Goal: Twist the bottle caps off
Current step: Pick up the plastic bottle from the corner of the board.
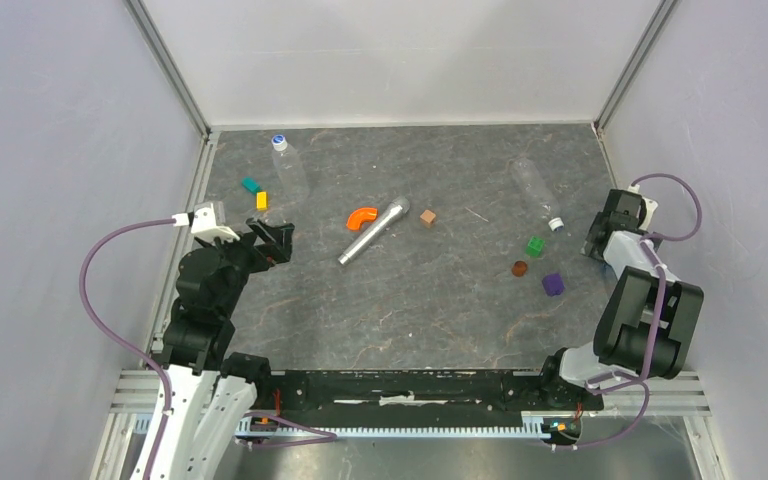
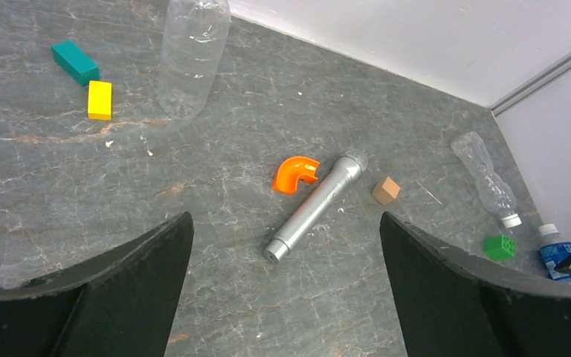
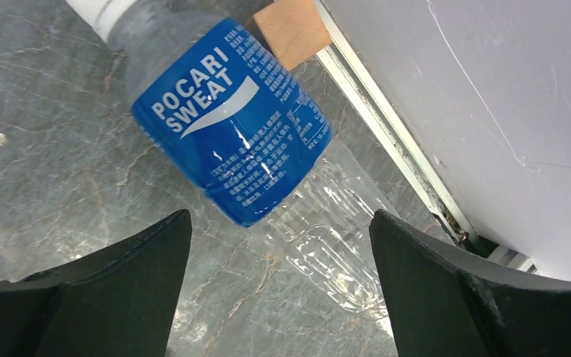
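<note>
One clear bottle [image 1: 287,165] stands at the back left, its blue-topped cap [image 1: 279,141] pointing up. A second clear bottle [image 1: 536,190] lies at the right with its cap [image 1: 556,225] toward me. The short blue-label bottle [image 3: 230,119] lies on its side by the right wall, and the white rim of its cap [image 3: 97,9] shows at the frame's top. My right gripper [image 3: 279,223] hangs open just over its clear lower end, a finger on each side, not touching. My left gripper [image 2: 286,223] is open with nothing in it, at the left of the table.
A silver microphone-like cylinder [image 1: 372,232], an orange curved piece [image 1: 362,217] and a brown cube [image 1: 427,216] lie mid-table. Green [image 1: 535,245], purple [image 1: 553,284] and brown [image 1: 520,268] pieces sit near the right arm, and teal [image 1: 251,185] and yellow [image 1: 261,200] blocks lie at the left. Walls close three sides.
</note>
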`<state>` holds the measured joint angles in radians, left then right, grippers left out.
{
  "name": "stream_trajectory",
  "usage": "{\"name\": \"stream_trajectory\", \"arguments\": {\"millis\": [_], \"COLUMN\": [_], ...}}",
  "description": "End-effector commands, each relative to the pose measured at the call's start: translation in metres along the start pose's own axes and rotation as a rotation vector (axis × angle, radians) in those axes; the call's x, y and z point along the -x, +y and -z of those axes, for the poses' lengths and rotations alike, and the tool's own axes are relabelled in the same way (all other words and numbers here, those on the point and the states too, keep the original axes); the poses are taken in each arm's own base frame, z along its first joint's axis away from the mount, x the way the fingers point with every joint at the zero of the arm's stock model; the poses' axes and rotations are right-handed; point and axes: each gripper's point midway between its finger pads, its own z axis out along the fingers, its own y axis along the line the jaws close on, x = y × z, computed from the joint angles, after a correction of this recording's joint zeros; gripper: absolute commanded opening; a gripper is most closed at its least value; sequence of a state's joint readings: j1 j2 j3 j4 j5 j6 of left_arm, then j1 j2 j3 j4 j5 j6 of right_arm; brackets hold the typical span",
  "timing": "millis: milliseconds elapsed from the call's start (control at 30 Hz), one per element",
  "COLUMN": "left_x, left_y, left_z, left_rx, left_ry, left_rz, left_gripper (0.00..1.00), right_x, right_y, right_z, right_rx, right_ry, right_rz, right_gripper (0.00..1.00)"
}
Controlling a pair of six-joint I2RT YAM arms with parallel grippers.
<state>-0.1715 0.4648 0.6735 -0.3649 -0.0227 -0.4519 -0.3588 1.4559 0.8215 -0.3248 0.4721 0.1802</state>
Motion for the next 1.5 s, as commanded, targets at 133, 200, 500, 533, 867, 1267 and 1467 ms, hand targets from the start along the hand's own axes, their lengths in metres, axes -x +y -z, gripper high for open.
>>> {"name": "stream_trajectory", "arguments": {"millis": [133,200,500,533,867,1267,1467], "left_x": [0.005,0.006,0.004,0.004,0.002,-0.002,-0.004], "left_y": [-0.004,-0.005,-0.004,-0.004,-0.003,-0.005,-0.004], "left_z": [-0.003,-0.002,-0.004,-0.004,-0.005,-0.008,-0.011], "left_rx": [-0.025,-0.025,-0.024,-0.024,-0.022,-0.026,-0.025], "left_ry": [-0.019,-0.021,-0.018,-0.017,-0.013,0.006,0.015], "left_rz": [-0.012,-0.014,-0.005,-0.005,0.001,0.012,0.01], "left_gripper": [1.0,1.0,1.0,1.0,1.0,1.0,1.0], "right_x": [0.034,0.029,0.006,0.004,0.003,0.048,0.061], "right_y": [-0.005,0.0,0.043,0.05,0.062,0.063,0.09], "right_z": [-0.01,-0.017,-0.024,-0.022,-0.006,0.048,0.102], "right_rx": [-0.016,0.01,0.23,0.271,0.37,0.502,0.775], "right_ry": [-0.078,-0.053,0.036,0.036,-0.002,-0.206,-0.318], "right_rz": [0.009,0.028,0.056,0.046,-0.002,-0.056,-0.139], "right_gripper": [0.95,0.95,0.8,0.77,0.56,0.51,0.52]}}
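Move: From the right hand, the blue-labelled plastic bottle's middle lies about 3 cm ahead, 2 cm to the right and 3 cm below. The wooden block by the right wall is roughly 4 cm ahead and 7 cm to the right; the green block is some 5 cm ahead and 20 cm left, and the ribbed clear bottle's middle about 20 cm ahead and 19 cm left, all lower. From the left hand the blue-labelled bottle is nearly 90 cm right, 6 cm ahead and well below. Forward, slightly right and down, the right hand first settles lower over the bottle with fingers wide, then swings left while they close and pinch the bottle around its middle, near the label's lower edge. Keeping that grip, it rises about 9 cm, still going forward and left, the wrist tilting its fingers up and turning counter-clockwise some 20 degrees. ##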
